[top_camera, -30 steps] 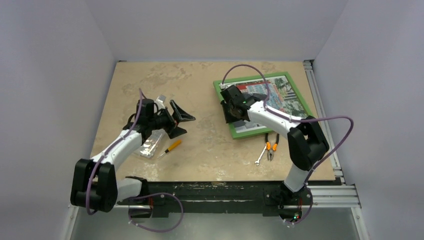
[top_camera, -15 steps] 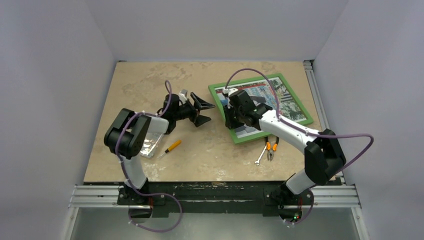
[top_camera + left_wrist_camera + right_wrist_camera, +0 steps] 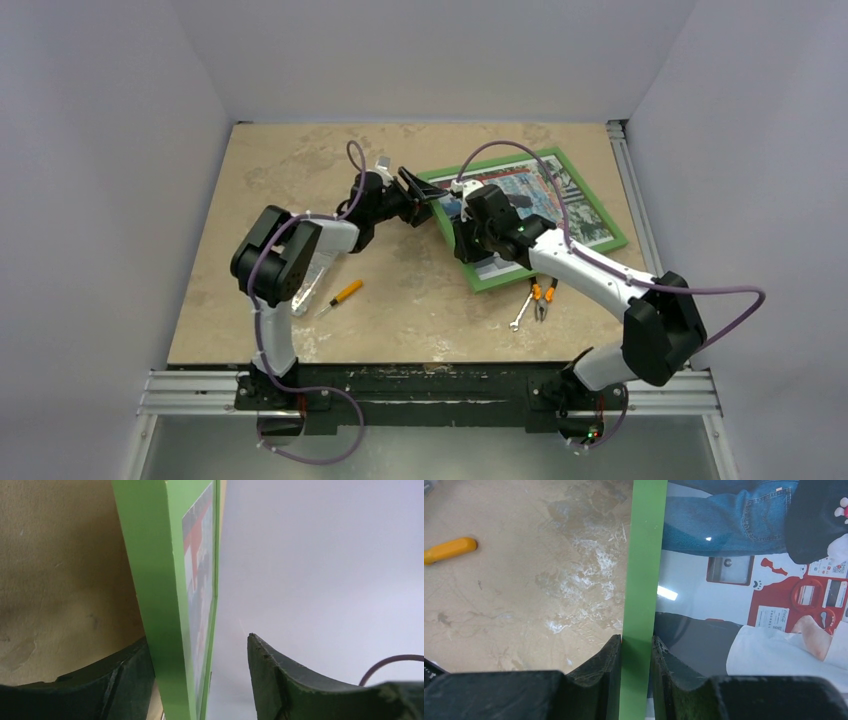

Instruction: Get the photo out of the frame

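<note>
The frame (image 3: 594,196) with its narrow green border lies at the back right of the table, with the colourful photo (image 3: 572,205) inside it. My right gripper (image 3: 463,236) is shut on the frame's left border (image 3: 646,555), one finger on each side of the green strip (image 3: 636,640); the photo (image 3: 749,580) shows just right of it. My left gripper (image 3: 420,195) is open at the frame's far-left corner. In the left wrist view its jaws (image 3: 197,639) straddle the green frame edge (image 3: 155,580), with the left finger close against it and the photo (image 3: 197,570) seen edge-on.
A clear plastic box (image 3: 310,280) and an orange-handled screwdriver (image 3: 342,295) lie at the left front. Orange-handled pliers (image 3: 543,295) and a small wrench (image 3: 520,312) lie just in front of the frame. A metal rail (image 3: 640,200) runs along the table's right edge.
My left arm has swung right from beside the plastic box to the frame's far-left corner. My right gripper has stayed on the frame's left border, which has shifted slightly.
</note>
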### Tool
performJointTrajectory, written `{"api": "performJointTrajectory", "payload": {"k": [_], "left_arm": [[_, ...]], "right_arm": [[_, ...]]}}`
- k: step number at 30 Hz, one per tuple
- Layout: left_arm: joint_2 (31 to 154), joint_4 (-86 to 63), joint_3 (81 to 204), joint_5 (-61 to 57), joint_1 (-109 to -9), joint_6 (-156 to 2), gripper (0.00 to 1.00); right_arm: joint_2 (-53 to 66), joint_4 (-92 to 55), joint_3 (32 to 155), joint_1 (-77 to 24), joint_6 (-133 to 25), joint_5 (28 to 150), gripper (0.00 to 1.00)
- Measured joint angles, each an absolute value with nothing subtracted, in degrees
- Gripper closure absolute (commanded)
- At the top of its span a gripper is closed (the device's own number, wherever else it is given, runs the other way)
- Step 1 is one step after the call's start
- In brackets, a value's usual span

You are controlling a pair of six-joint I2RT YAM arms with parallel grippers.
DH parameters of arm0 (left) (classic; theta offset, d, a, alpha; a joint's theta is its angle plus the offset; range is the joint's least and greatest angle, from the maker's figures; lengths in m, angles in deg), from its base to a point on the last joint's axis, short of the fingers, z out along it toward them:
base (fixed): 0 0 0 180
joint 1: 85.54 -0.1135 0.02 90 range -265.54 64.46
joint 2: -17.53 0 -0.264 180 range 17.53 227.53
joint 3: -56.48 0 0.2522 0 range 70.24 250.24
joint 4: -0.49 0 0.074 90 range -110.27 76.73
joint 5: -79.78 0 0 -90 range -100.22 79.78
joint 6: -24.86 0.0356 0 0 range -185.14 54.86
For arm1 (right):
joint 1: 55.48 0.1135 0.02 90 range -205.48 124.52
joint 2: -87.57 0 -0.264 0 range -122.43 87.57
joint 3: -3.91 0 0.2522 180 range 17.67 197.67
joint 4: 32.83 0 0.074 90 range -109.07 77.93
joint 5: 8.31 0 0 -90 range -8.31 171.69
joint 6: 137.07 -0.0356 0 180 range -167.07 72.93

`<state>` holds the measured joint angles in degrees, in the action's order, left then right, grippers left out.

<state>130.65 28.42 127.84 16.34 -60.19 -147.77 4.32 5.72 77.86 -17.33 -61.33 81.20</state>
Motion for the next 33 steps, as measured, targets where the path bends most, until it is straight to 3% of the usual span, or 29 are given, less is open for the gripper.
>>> {"api": "performJointTrajectory", "payload": {"k": [10,19,21,26,33], "left_arm": [[131.0,20.8,130.73,10.75,-57.96,-143.44,0.58],[130.96,18.48,130.79,8.3,-57.66,-143.05,0.99],[130.59,17.82,130.88,8.08,-57.64,-142.66,1.0],[127.88,13.82,130.9,7.45,-57.24,-140.67,1.0],[124.14,1.72,136.81,7.01,-57.35,-136.28,1.0]], "right_arm": [[5.15,5.09,76.81,-17.24,-61.37,81.28,1.0],[5.96,3.56,75.71,-17.24,-61.59,81.24,1.0],[6.33,3.63,75.58,-17.24,-61.62,81.17,0.9],[9.22,2.93,73.66,-16.89,-62.07,81.22,0.53],[18.57,3.04,71.32,-16.44,-62.77,79.51,0.46]]}}
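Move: The green frame's raised left bar runs between the left hand's open fingers, its nearest stretch about 2 cm below the hand point; the frame's far left corner is some 6 cm ahead and 4 cm left, and the photo's middle 18 cm right, 3 cm back and 5 cm lower. The right hand already grips that bar nearer the robot; from it the pliers lie about 18 cm right, 9 cm back and 9 cm below. The left hand sinks about 2.5 cm so that one finger is under the frame's left bar and the other over it, closes to pinch it near the far left corner while rolling some 15 degrees (left side rising), then lifts roughly 4 cm with the bar held. The right hand holds its part of the bar nearly still until the left grip is made, then opens its fingers, lets go and rises about 4.5 cm, drawing back some 2 cm and tipping its fingers slightly farther up and outward. ##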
